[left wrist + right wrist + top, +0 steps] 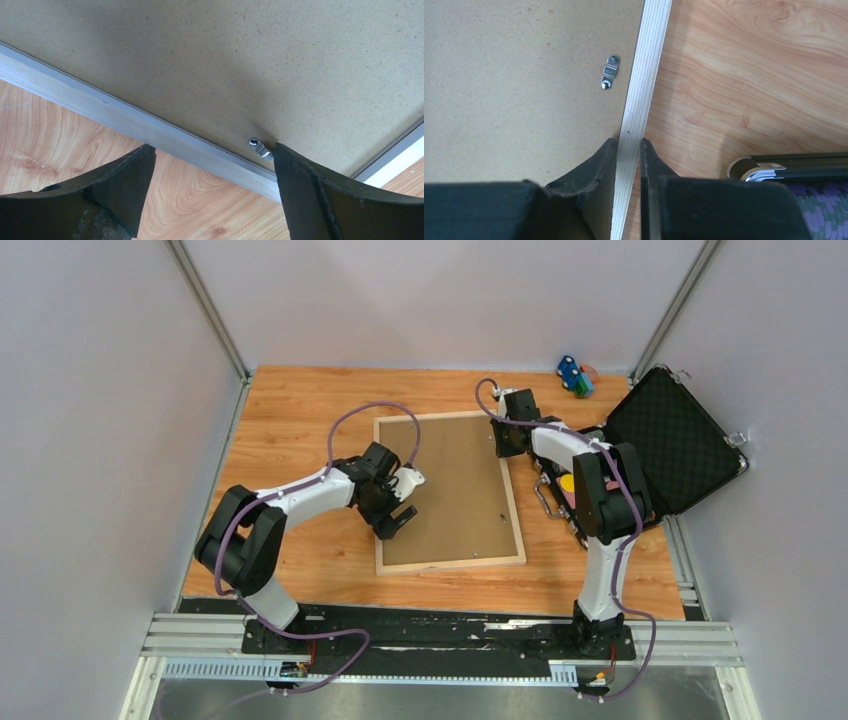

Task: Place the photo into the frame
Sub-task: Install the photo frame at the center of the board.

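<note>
The frame (515, 510) lies face down on the wooden table, its pale rails around a brown backing board (450, 485). The photo is hidden. My left gripper (405, 502) hangs open over the frame's left rail (125, 117), one finger over the table and the other over the board (225, 60), right beside a small metal clip (260, 147). My right gripper (503, 440) is shut on the frame's right rail (644, 75) near the far corner, one finger on either side of the rail. Another clip (610, 72) sits on the board (514, 75) just ahead of my right gripper (628, 142).
An open black case (670, 440) lies at the right of the table, close to the frame's right side; its edge (794, 165) shows beside the right gripper. Small coloured toys (574, 375) sit at the far right corner. Walls enclose the table on three sides.
</note>
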### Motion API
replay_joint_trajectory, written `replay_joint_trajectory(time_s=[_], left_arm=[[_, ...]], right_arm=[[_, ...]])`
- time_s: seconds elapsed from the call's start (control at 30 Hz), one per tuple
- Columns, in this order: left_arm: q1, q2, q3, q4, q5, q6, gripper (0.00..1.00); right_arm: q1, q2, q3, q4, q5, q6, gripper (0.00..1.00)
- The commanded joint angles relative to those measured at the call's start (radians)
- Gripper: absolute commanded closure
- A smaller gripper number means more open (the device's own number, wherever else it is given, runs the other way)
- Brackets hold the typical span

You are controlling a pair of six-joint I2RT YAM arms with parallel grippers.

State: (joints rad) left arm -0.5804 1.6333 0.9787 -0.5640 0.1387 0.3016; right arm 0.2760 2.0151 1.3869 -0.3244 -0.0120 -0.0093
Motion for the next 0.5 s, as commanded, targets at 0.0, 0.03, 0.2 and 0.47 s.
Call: replay_joint_trajectory(time_s=[0.0,0.03,0.2,0.47], left_arm=[[-0.006,-0.026,-0.013,-0.015,0.018,0.02,0.07],[-0.006,-0.026,-0.012,-0.014,0.015,0.02,0.09],[-0.006,-0.028,-0.011,0.0,-0.007,0.015,0.18],[-0.007,-0.03,-0.012,0.004,-0.022,0.017,0.31]], right_arm=[[-0.008,0.045,0.007,-0.018,-0.017,-0.021,1.0],[-0.009,0.045,0.007,-0.018,-0.018,-0.021,1.0],[-0.009,0.042,0.006,-0.018,-0.023,-0.02,1.0],[-0.009,0.044,0.005,-0.019,-0.029,-0.02,1.0]])
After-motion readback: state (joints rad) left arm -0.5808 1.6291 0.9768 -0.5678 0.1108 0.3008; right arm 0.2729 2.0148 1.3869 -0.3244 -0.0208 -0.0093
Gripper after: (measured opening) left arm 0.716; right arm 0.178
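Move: The metal clip on the board lies about 3 cm back and 2 cm right of the left hand, about 1 cm lower, next to the finger nearer the robot. The frame's near-left corner is about 10 cm straight back, and the board's middle some 8 cm ahead and 16 cm right. From the right hand, still gripping the frame's right bar, that clip is roughly 21 cm back and 27 cm left, about level. Left hand closes about a quarter, easing 0.5 cm left, its nearer finger pushing the clip clockwise towards the frame. ##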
